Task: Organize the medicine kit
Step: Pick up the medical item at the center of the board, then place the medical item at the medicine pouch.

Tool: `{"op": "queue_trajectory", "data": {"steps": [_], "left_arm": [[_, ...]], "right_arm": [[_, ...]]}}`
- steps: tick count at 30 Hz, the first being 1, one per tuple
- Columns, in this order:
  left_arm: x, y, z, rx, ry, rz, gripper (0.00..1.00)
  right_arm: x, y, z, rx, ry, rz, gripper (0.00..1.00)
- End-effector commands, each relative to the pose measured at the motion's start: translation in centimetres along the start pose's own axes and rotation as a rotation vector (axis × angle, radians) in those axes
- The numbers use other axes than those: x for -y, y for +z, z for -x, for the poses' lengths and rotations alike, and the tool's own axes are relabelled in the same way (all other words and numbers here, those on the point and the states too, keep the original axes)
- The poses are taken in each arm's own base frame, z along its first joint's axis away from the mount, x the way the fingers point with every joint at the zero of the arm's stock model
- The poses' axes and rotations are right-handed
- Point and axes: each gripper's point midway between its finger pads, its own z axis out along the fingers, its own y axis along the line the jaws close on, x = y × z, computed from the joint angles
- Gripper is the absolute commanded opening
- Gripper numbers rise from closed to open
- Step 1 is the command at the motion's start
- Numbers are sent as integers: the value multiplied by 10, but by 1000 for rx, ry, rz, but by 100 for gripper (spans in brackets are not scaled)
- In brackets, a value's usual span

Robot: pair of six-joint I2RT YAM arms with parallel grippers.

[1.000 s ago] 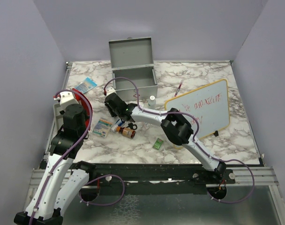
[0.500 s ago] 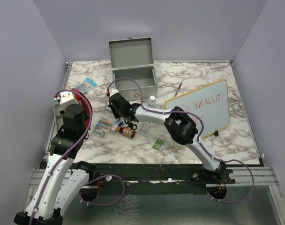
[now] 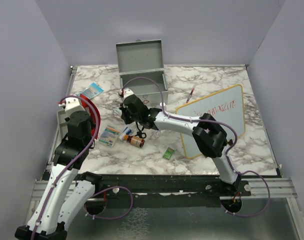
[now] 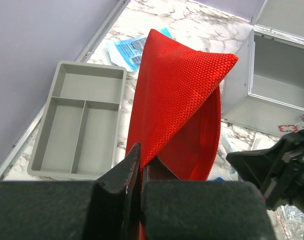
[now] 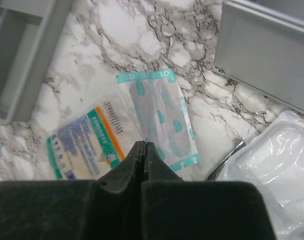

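Observation:
The medicine kit (image 3: 143, 80) stands open at the back of the table, its lid upright; its grey wall (image 5: 269, 55) also shows in the right wrist view. My left gripper (image 4: 141, 159) is shut on the edge of a red mesh pouch (image 4: 177, 100), held up at the left (image 3: 93, 119). My right gripper (image 5: 145, 145) is shut on the lower edge of a clear packet with teal edging (image 5: 162, 117), just in front of the kit (image 3: 128, 115). Under it lies an orange-and-green packet (image 5: 84, 145).
A grey divided tray (image 4: 77, 125) lies at the left edge, with a blue packet (image 3: 92, 91) behind it. A brown bottle (image 3: 137, 141), a small green item (image 3: 168, 153), a clear plastic bag (image 5: 287, 165), a red pen (image 3: 192, 93) and a whiteboard (image 3: 217, 117) also lie about.
My right gripper has shut and moved back and right toward the kit. The left arm and red pouch have not moved.

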Motion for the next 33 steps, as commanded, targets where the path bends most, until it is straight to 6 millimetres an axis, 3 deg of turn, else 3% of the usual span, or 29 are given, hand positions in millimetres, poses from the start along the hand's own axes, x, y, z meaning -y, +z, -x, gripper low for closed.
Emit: {"op": "queue_trajectory", "data": {"steps": [1, 11, 15, 21, 26, 33], "left_arm": [[14, 1, -9, -30, 0, -74, 0], [62, -4, -31, -148, -135, -290, 0], [79, -7, -33, -188, -203, -354, 0], [101, -9, -31, -230, -291, -426, 0], [113, -9, -31, -255, -342, -464, 0], [123, -8, -35, -283, -373, -499, 0]], "right_arm": [[-16, -34, 39, 92, 80, 62, 1], [-21, -138, 71, 219, 309, 146, 1], [-35, -183, 84, 274, 429, 272, 1], [-54, -231, 106, 336, 537, 434, 1], [-69, -245, 114, 332, 630, 544, 1], [-76, -219, 99, 263, 799, 581, 0]]}}
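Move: The right hand already pinches the teal-edged medical item. The open red first aid bag it is bound for hangs in the left fingers, about 13 cm to its left, 6 cm back and 13 cm higher. Below the right hand, the bandage packet lies 6 cm left and 3 cm back, the brown bottle 5 cm right and 5 cm back. From the left hand, the medical item is some 10 cm ahead, 11 cm right and 18 cm below. Up and back off the table goes the right hand, climbing some 23 cm while drawing back 12 cm and drifting right, and rolling about 50 degrees so its fingers swing up to point leftward, roughly level, with the medical item still pinched. The left hand, keeping its grip on the red bag, sweeps about 11 cm right towards it, rolling to the right and turning clockwise. ##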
